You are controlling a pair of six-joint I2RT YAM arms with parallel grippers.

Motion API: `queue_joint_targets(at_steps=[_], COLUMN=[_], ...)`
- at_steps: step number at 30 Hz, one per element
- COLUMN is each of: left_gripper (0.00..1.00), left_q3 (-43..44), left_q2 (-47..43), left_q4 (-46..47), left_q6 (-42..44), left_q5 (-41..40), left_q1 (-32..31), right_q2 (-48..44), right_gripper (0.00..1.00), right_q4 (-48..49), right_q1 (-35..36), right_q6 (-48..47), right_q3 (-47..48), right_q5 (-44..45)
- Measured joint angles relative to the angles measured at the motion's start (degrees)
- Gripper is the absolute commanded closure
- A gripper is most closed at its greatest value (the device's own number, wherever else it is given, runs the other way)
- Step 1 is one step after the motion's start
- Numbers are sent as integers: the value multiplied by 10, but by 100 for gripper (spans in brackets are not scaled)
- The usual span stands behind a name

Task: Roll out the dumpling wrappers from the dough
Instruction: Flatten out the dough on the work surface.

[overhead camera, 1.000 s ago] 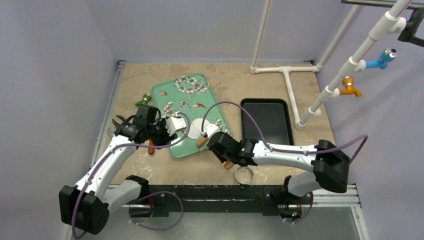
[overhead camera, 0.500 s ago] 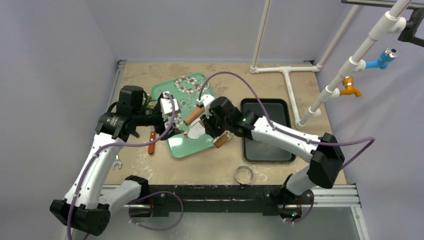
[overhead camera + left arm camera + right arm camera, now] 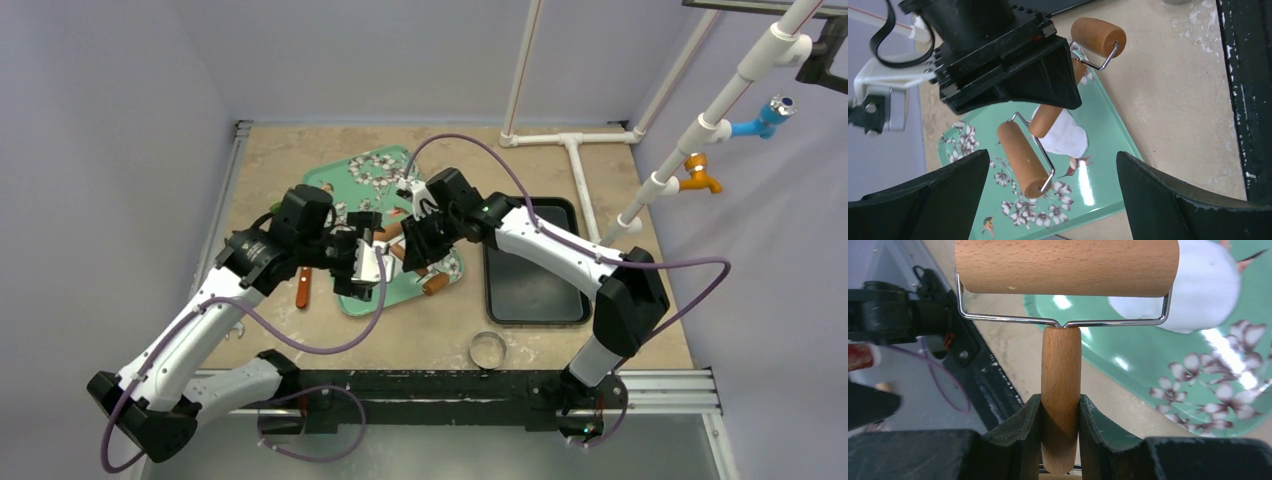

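The dough (image 3: 1066, 138) lies pressed into a flat white patch on the green floral tray (image 3: 335, 195); it also shows in the right wrist view as dough (image 3: 1205, 290). My right gripper (image 3: 1060, 400) is shut on the wooden handle (image 3: 1060, 370) of a double-ended roller. The roller's big drum (image 3: 1066, 267) hangs just beside the dough's edge, and I cannot tell if they touch. My left gripper (image 3: 1052, 154) stands wide open over the tray's near end, holding nothing. In the top view the right gripper (image 3: 415, 245) and left gripper (image 3: 365, 262) nearly meet and hide the dough.
A black tray (image 3: 535, 270) sits to the right of the green one. A metal ring cutter (image 3: 488, 348) stands near the table's front edge. An orange-handled tool (image 3: 302, 287) lies left of the green tray. A white pipe frame (image 3: 575, 150) is at the back right.
My left gripper opened wide and swung to the tray's near end. My right arm carried the roller from the tray's front edge back over the tray beside the dough.
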Motion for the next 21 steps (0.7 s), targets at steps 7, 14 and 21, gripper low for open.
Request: queue_joint_targets(at_steps=[7,14,21], left_gripper=[0,12,56], left_q3=[-6,-47,-47], left_q2=[47,43,60], left_q4=[9,29,46], left_q6=[83,107,108], left_q5=[-64,-65,-68], left_q1=[-42,-42,-42], right_q2=[8,6,3], right_gripper=[100,100,100], right_q4=[5,54,95], right_q1=[-6,-6,-7], right_q6=[17,56,89], right_q3=[4,4,-9], right_q5=[-115,-183,-201])
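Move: The roller's handle, already in the right hand, lies from the left hand about 4 cm ahead, 5 cm to the right and 8 cm below. The long roller at its far end is some 7 cm ahead and 1 cm right of the left hand, the short roller 1 cm back and 10 cm right, both 8 cm below. From the right hand, the dough is about 2 cm ahead, 4 cm left, 15 cm down. The left fingers close from wide open to about half around the roller's handle, between the right fingertips and the long roller, after that hand sinks about 5 cm and reaches 2 cm forward, tipping further down. Keeping its pinch on the handle, the right hand brings the handle up, left and back, each some 4 cm, to meet it, its fingertips swinging upward roughly 20 degrees. ##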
